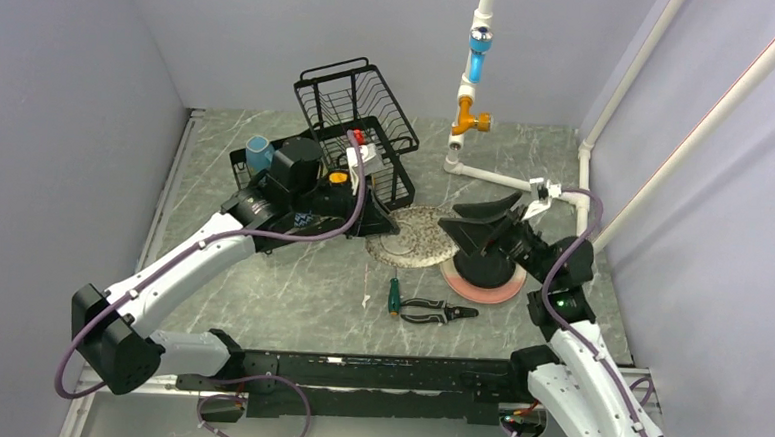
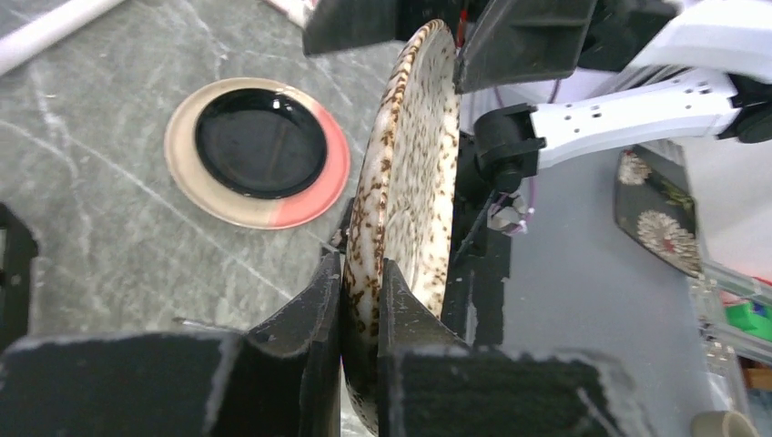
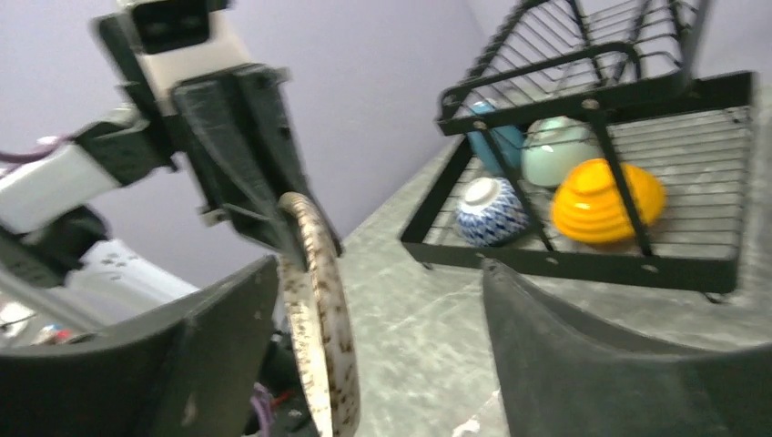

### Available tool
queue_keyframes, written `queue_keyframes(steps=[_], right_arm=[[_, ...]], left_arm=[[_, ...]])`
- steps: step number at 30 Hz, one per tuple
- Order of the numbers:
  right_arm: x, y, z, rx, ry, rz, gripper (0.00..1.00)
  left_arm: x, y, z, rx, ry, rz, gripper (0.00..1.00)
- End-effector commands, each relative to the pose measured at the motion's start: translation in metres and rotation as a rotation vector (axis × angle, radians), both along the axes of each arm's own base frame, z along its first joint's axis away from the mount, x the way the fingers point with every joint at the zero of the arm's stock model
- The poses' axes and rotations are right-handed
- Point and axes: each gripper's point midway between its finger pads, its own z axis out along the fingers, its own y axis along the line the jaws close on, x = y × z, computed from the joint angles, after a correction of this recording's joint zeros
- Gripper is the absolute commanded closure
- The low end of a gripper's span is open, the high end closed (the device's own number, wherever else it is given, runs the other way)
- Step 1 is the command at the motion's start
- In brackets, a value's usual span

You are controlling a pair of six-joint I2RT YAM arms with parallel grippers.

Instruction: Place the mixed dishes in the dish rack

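Observation:
My left gripper (image 2: 361,273) is shut on the rim of the speckled grey plate (image 2: 405,182), which hangs just in front of the dish rack (image 1: 353,127). My right gripper (image 3: 378,282) stands open around the plate's far rim (image 3: 319,309). The rim is close to one finger and well apart from the other. The black plate (image 2: 259,146) lies on the pink-cream plate (image 2: 314,202) on the table. The blue-white zigzag bowl (image 3: 492,211), orange bowl (image 3: 596,202) and mint-green bowl (image 3: 555,150) sit upside down in the rack's lower tray. The mug (image 1: 259,152) stands at the rack's left end.
A green-handled screwdriver (image 1: 394,297) and black pliers (image 1: 434,309) lie on the marble table in front of the plates. White pipework with an orange valve (image 1: 469,118) rises at the back right. Grey walls close in both sides.

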Motion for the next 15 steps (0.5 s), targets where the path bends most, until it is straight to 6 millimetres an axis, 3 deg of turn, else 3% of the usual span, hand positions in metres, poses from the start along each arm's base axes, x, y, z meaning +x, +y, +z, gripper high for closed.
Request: queue_keyframes(steps=[1, 3, 9, 15], right_arm=[[0.029, -0.016, -0.009, -0.178, 0.069, -0.162, 0.08], [0.036, -0.025, -0.011, -0.223, 0.087, -0.223, 0.01], [0.045, -0.053, -0.010, -0.313, 0.111, -0.398, 0.00], [0.043, -0.050, -0.019, -0.325, 0.140, -0.374, 0.00]], left_arm=[[0.014, 0.021, 0.049, -0.004, -0.208, 0.131, 1.00], [0.027, 0.035, 0.051, 0.053, -0.241, 0.202, 1.00], [0.067, 0.073, 0.084, 0.165, -0.450, 0.323, 1.00], [0.106, 0.102, 0.117, 0.247, -0.687, 0.367, 1.00]])
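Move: Some 30 cm ahead of the left hand, 7 cm to its left and slightly below lies the rack's upper tier, where the gripped speckled plate is headed. The yellow bowls sit about 24 cm ahead, 7 cm left and 22 cm down; the patterned bowl 19 cm ahead, 22 cm left and 23 cm down. From the right hand, the black plate is roughly 5 cm ahead, 11 cm right and 28 cm down; the screwdriver 3 cm back, 12 cm left, equally low. Carrying the speckled plate by its edge in a kept pinch, the left hand speeds up, left and forward, roughly 8 cm each way, towards the rack's upper tier, its wrist rolling back some 25 degrees and swinging counter-clockwise. The right hand, already off the plate, opens fully and draws away forward and right, sinking slightly towards the black plate as it turns about 20 degrees clockwise. ##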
